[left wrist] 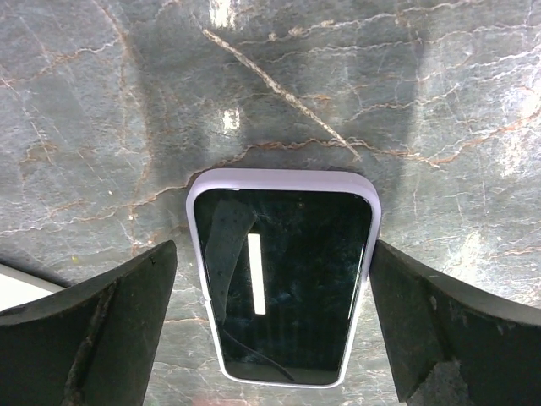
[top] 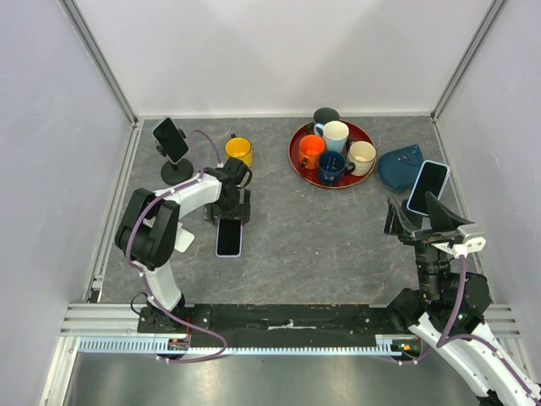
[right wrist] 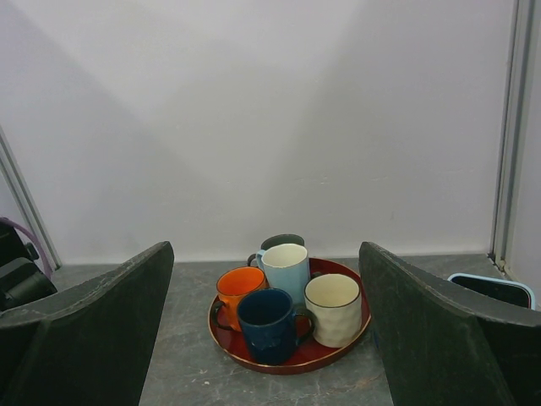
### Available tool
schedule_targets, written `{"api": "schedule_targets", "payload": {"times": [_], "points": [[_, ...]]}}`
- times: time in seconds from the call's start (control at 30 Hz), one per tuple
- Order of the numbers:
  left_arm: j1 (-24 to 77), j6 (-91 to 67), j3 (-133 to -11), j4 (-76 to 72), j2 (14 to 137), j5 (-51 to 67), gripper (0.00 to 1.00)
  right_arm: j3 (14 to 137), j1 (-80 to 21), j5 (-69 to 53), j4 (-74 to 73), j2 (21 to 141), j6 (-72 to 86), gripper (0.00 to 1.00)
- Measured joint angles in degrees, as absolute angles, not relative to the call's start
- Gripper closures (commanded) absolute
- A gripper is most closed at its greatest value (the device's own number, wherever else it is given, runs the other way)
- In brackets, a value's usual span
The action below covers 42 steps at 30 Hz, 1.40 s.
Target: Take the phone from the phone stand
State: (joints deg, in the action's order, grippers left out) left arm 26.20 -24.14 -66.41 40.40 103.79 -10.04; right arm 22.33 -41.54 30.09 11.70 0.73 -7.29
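Note:
The black phone stand (top: 176, 172) stands at the back left, with a dark tilted slab (top: 171, 139) on top; I cannot tell whether that slab is a phone or the stand's own cradle. A phone in a lavender case (top: 229, 236) lies flat, screen up, on the grey table to the right of the stand. It also shows in the left wrist view (left wrist: 283, 283). My left gripper (top: 226, 208) is open low over the phone's far end, and in the left wrist view (left wrist: 275, 338) a finger sits on each side of it. My right gripper (top: 420, 216) is open and empty at the right.
A yellow mug (top: 239, 150) stands just behind my left gripper. A red tray (top: 296, 161) with several mugs (right wrist: 285, 271) sits at the back centre. A blue pouch (top: 400, 166) lies at the right, and a second phone in a light blue case (top: 428, 187) is propped on a dark stand there.

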Motion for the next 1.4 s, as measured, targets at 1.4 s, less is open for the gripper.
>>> {"api": "schedule_targets", "payload": {"times": [1.4], "points": [[22.26,-15.33,-47.37,33.08,46.89,-4.71,0.0,62.54,-41.04,25.19,-19.31,63.7,3.92,0.02]]}}
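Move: Between the left hand's open fingers lies the laid-down phone, its middle about 4 cm back and level sideways, barely 1 cm below. The empty white stand is some 6 cm back and 14 cm left; the far-left stand's phone about 18 cm ahead, 16 cm left, 9 cm up. For the right hand, the right stand's phone is roughly 18 cm ahead, 17 cm right, 24 cm below; the red tray 35 cm ahead, 3 cm left, 34 cm below. Rising clear of the laid-down phone, the still wide-open left hand climbs some 23 cm, then sinks about 5 while easing back and slightly left, fingers tipping up forward by about 40 degrees. The right hand leaves its rest, swinging left, then more forward towards the tray, each about 13 cm, dipping 6 or 7 cm and pitching down some 40 degrees, fingers kept open. ##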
